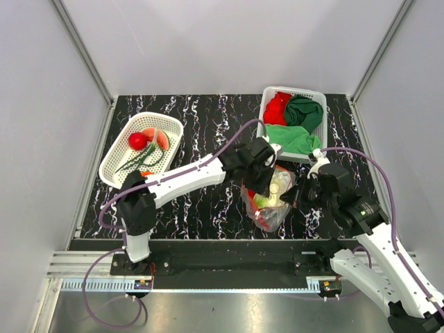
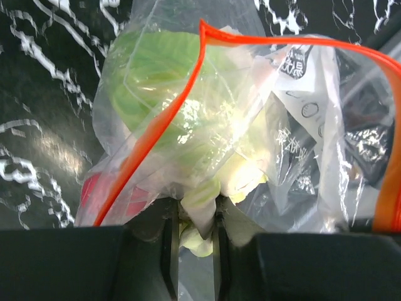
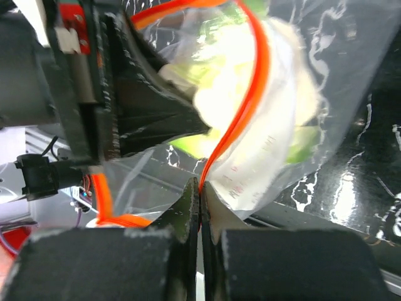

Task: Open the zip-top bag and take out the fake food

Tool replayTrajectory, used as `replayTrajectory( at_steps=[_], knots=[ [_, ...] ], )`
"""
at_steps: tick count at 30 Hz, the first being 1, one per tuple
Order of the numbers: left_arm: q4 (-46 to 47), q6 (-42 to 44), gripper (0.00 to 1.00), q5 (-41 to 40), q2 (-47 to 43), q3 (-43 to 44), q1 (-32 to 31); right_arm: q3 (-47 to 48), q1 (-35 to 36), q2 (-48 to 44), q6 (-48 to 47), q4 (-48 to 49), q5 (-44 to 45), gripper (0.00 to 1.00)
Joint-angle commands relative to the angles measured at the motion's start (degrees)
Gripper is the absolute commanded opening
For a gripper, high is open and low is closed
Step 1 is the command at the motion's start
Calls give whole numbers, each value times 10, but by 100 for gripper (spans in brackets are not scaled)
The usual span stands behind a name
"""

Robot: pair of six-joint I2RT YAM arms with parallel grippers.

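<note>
The zip-top bag (image 1: 272, 205) lies crumpled between both arms, its orange-red zip strip (image 2: 169, 119) gaping. Inside shows fake food: a pale green cabbage (image 2: 156, 81) and something red (image 2: 94, 188). My left gripper (image 2: 194, 213) reaches into the mouth and is shut on a pale green edge of the cabbage (image 2: 199, 202). My right gripper (image 3: 200, 188) is shut on the bag's zip strip (image 3: 241, 125), holding that side of the mouth. In the top view the left gripper (image 1: 267, 184) is over the bag and the right gripper (image 1: 300, 195) is at its right edge.
A white mesh basket (image 1: 111, 168) at the back left holds a red round fruit (image 1: 137, 141), a watermelon slice (image 1: 159, 138) and dark green pieces (image 1: 142, 159). Another basket (image 1: 265, 104) at the back right holds red and green cloths (image 1: 295, 121), close behind the bag.
</note>
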Motion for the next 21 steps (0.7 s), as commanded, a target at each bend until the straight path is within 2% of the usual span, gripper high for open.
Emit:
replayTrajectory(
  at_steps=[1,5,7,12,16,19,21],
  knots=[
    [-68,-25,0,89,-8,73,8,43,1,3,-21,-22,58,0],
    [-133,-8,0,164,3,105,7,50,1,4,-16,-34,90,0],
    [-142,15,0,174,-7,95,1,51,1,1,-10,-36,105,0],
    [-168,73,0,64,-32,52,-34,53,1,-12,-5,-28,113,0],
    [-136,70,0,45,-52,33,-40,39,1,-18,3,2,51,0],
    [-130,87,0,33,-49,51,-44,24,1,-9,1,26,-1,0],
    [-106,110,0,-42,-73,56,-69,13,1,1,6,39,-38,0]
  ],
)
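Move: In the left fingers, still inside the zip-top bag, hangs the cauliflower, its middle about 5 cm below this hand and 3 cm to its right. The white basket of removed food lies some 45 cm left, 17 cm ahead and 11 cm lower; the green towel sits about 21 cm ahead, 11 cm right and 12 cm lower. From the right hand, the cauliflower is roughly 4 cm left, 1 cm ahead and 7 cm below. Keeping its pinch on the cauliflower's leaf, the left hand first lifts about 3 cm, then draws back towards the base, 7 cm in all, drifting a little left and sinking to its starting height while twisting some 15 degrees, mostly clockwise. The right hand keeps the bag's rim clamped, easing about 2 cm right and partly back again, with a slight rise. ##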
